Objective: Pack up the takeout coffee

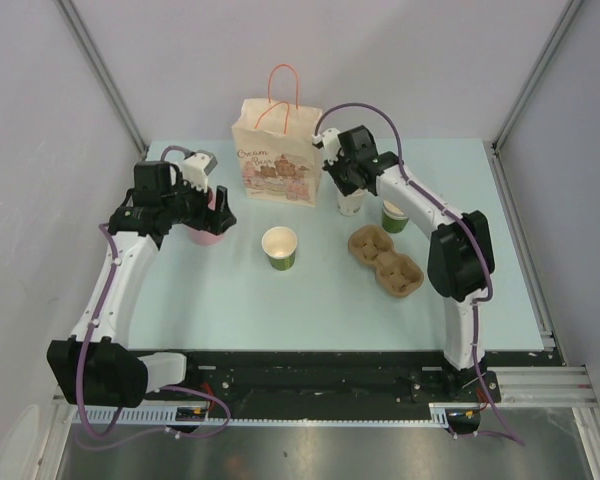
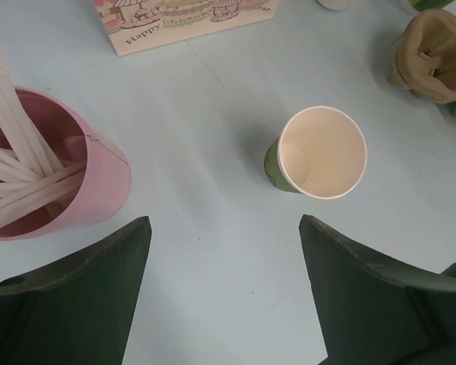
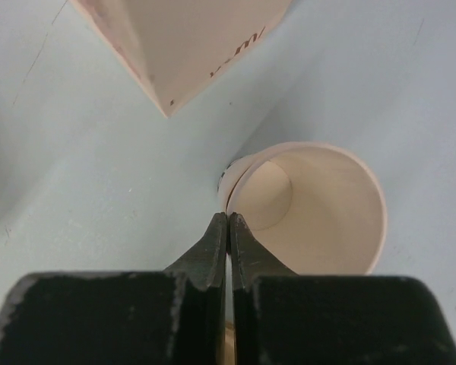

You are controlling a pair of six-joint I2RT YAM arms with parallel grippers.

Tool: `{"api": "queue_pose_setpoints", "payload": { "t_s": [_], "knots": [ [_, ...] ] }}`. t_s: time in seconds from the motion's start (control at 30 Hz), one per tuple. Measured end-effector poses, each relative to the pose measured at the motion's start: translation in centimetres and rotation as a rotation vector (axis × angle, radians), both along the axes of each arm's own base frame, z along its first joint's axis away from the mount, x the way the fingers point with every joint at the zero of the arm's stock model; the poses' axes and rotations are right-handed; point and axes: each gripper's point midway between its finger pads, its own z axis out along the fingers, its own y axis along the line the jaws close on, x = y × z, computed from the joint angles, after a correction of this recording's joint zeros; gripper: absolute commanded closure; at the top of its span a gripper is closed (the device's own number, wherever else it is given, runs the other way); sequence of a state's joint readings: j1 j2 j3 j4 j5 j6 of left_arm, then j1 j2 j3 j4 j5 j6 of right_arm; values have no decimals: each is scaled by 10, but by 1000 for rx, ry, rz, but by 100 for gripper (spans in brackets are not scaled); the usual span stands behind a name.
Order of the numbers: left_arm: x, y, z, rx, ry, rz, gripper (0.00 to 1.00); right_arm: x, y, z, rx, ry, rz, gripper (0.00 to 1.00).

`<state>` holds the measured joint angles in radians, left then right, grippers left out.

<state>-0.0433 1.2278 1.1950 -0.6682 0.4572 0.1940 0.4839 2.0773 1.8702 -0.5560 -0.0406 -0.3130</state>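
Note:
No lidded cup shows, but the takeout coffee cups are in view on the table. My right gripper (image 3: pixel 228 218) (image 1: pixel 348 190) is shut on the near-left rim of a lidless white cup (image 3: pixel 319 205) (image 1: pixel 350 207), which stands just right of the paper bag (image 1: pixel 275 160) (image 3: pixel 182 38). A second rim edge shows inside that cup's left wall. My left gripper (image 2: pixel 222 220) (image 1: pixel 220 213) hangs open over bare table, with nothing between its fingers. A lidless green cup (image 2: pixel 319 152) (image 1: pixel 280 247) stands ahead of it to the right.
A pink cup (image 2: pixel 76 175) (image 1: pixel 206 232) of white sticks stands by the left gripper's left finger. The brown pulp tray (image 1: pixel 385 262) (image 2: pixel 433 53) lies right of centre, with another green cup (image 1: pixel 393 215) behind it. Grey walls enclose the table.

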Motion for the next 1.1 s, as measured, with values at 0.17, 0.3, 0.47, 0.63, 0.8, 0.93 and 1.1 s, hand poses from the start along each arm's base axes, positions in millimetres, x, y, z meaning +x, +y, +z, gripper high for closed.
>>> {"api": "queue_pose_setpoints", "payload": {
  "t_s": [0.17, 0.3, 0.47, 0.63, 0.8, 0.93, 1.1],
  "knots": [
    [-1, -4, 1, -15, 1, -17, 17, -23, -1, 20, -42, -54, 13, 100],
    [-2, -5, 1, -18, 2, -23, 20, -26, 4, 46, -26, -117, 23, 100],
    [-7, -23, 0, -34, 18, -59, 29, -24, 1, 51, -3, -133, 26, 100],
    [-14, -107, -1, -77, 108, -240, 35, -41, -12, 28, 15, -72, 46, 100],
    [9, -175, -4, -156, 215, -274, 42, -49, -21, 21, 50, -47, 53, 100],
    [39, -204, -26, -195, 299, -231, 44, -52, -25, 23, 74, -42, 58, 100],
    [60, -232, -65, -213, 409, -190, 45, -53, -23, 29, 101, -48, 74, 100]
  ]
}}
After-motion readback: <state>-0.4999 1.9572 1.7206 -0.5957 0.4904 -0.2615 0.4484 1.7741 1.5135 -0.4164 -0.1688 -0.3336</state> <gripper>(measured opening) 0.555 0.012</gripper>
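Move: The right fingers are already shut on the rim of the nested white cups, whose middle lies about 2 cm ahead, 3 cm right and 4 cm below. From that hand the green cup stack stands some 12 cm right and 2 cm back, the carrier 10 cm right and 14 cm back, and the paper bag 13 cm left and 11 cm ahead. From the open left hand the white cups are roughly 29 cm right, 18 cm ahead and 12 cm below; the single green cup is 12 cm right, 2 cm ahead and 15 cm below. Keeping its pinch on the white cups' rim, the right hand draws them back about 5 cm and a little to the right, first raising them, then letting them partly down again to end some 3 cm higher. After a short wait the left hand sweeps quickly about 23 cm right towards them, passing over beyond the single green cup, then also reaches forward and sinks some 6 cm, tipping its fingers downward by 20-odd degrees and partly closing them, yet stopping short of the cups with the fingers still open. ##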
